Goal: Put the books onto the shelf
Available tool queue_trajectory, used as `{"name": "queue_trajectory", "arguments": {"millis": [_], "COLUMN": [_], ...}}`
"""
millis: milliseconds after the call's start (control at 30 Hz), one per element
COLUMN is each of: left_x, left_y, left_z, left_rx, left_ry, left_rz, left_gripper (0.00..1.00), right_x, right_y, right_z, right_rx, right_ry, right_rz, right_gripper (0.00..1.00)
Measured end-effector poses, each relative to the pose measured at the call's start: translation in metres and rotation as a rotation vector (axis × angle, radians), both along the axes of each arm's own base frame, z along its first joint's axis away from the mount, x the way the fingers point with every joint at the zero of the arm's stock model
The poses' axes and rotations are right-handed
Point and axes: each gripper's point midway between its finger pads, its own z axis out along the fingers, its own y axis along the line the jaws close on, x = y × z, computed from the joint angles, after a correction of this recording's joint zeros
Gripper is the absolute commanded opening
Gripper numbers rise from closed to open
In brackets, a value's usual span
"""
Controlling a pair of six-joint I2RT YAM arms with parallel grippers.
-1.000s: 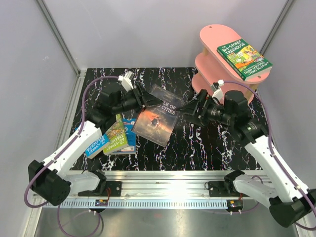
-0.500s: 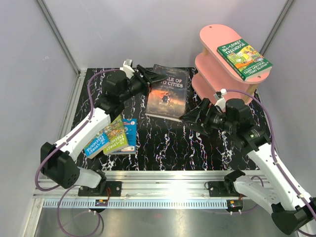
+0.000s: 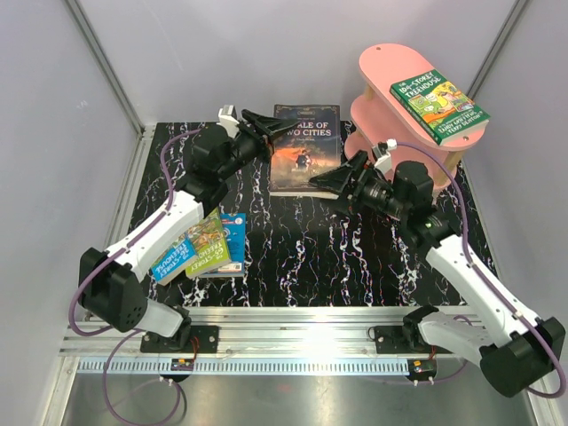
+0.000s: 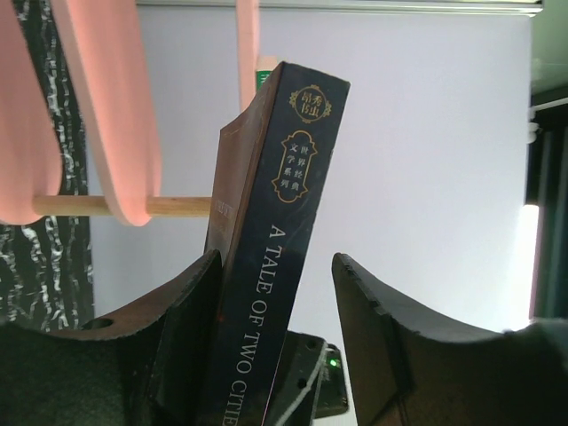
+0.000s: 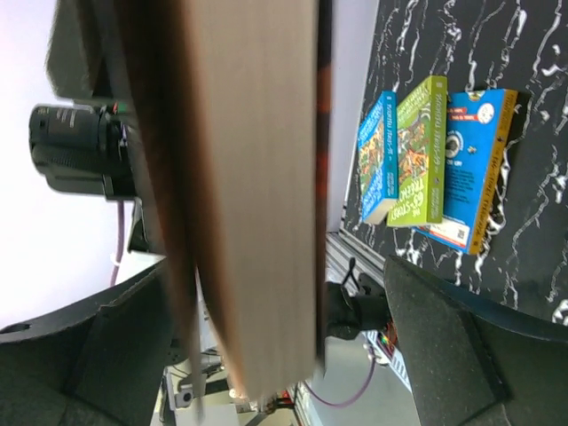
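My left gripper [image 3: 282, 129] is shut on the spine edge of the dark grey "A Tale of Two Cities" book [image 3: 304, 160] and holds it off the table, left of the pink shelf [image 3: 399, 67]. In the left wrist view the spine [image 4: 284, 266] leans on the left finger, with a gap to the right one. My right gripper [image 3: 327, 184] is open around the book's lower right edge; its page edge [image 5: 248, 177] shows blurred between the fingers. A green Treehouse book [image 3: 439, 105] lies on the shelf's top tier. Three more books [image 3: 204, 248] lie stacked at the table's left.
The pink tiers and a wooden post [image 4: 106, 106] stand just beyond the held book. Grey enclosure walls close in the black marbled table [image 3: 293, 257] on three sides. The metal rail with both arm bases [image 3: 293, 342] runs along the near edge.
The left gripper has lifted the dark book from the table's middle and carried it back and right toward the shelf. The right gripper swung up to the book's lower right edge.
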Motion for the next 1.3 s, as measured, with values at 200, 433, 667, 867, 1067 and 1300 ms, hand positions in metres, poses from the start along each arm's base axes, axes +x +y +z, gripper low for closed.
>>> {"name": "queue_trajectory", "arguments": {"millis": [200,433,667,867,1067,1300], "left_x": [0.002,0.003,-0.008,-0.023,-0.049,-0.026], "left_y": [0.002,0.005,0.006,0.001,0.024,0.011], "left_z": [0.008,-0.008,-0.003,0.024,0.042,0.052], "left_rx": [-0.033,-0.027,-0.013,0.087,0.228,0.313], "left_ry": [-0.008,0.018,-0.009,-0.106,-0.25,-0.318], "left_rz": [0.013,0.032,0.017,-0.033,-0.012,-0.02], "left_gripper": [0.0,0.0,0.0,0.12,0.08,0.03], "right_x": [0.017,0.017,0.009,0.011,0.036,0.072], "right_y": [0.012,0.012,0.009,0.002,-0.054,-0.124], "right_z": [0.002,0.025,0.043,0.092,0.152,0.185], "right_rx": [0.042,0.078,0.013,-0.153,-0.274,-0.401], "right_ry": [-0.002,-0.041,-0.048,-0.131,-0.226,-0.304], "right_rz": [0.014,0.012,0.026,0.04,-0.073,-0.248], "right_gripper": [0.69,0.12,0.0,0.0,0.0,0.0]}}
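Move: My left hand still holds A Tale of Two Cities by its far left side. The book's middle lies about 5 cm back and 4 cm right of that hand, 3 cm below. My open right hand already straddles the near right corner, the middle some 7 cm ahead, 3 cm left and 3 cm higher. The shelf's top board is about 23 cm ahead and 26 cm right of my right hand, 2 cm lower, with the green Treehouse book on it, 19 cm ahead and 29 cm right, level with the hand. I ease my right hand 2 cm farther onto the book's corner and pinch it while my left hand keeps its grip. Then I lift some 18 cm, swinging right and forward towards the shelf as the wrist rolls and tips up about 30 degrees. My left hand is carried roughly 5 cm back and 4 cm up until the book slides out, and its fingers snap shut empty. ##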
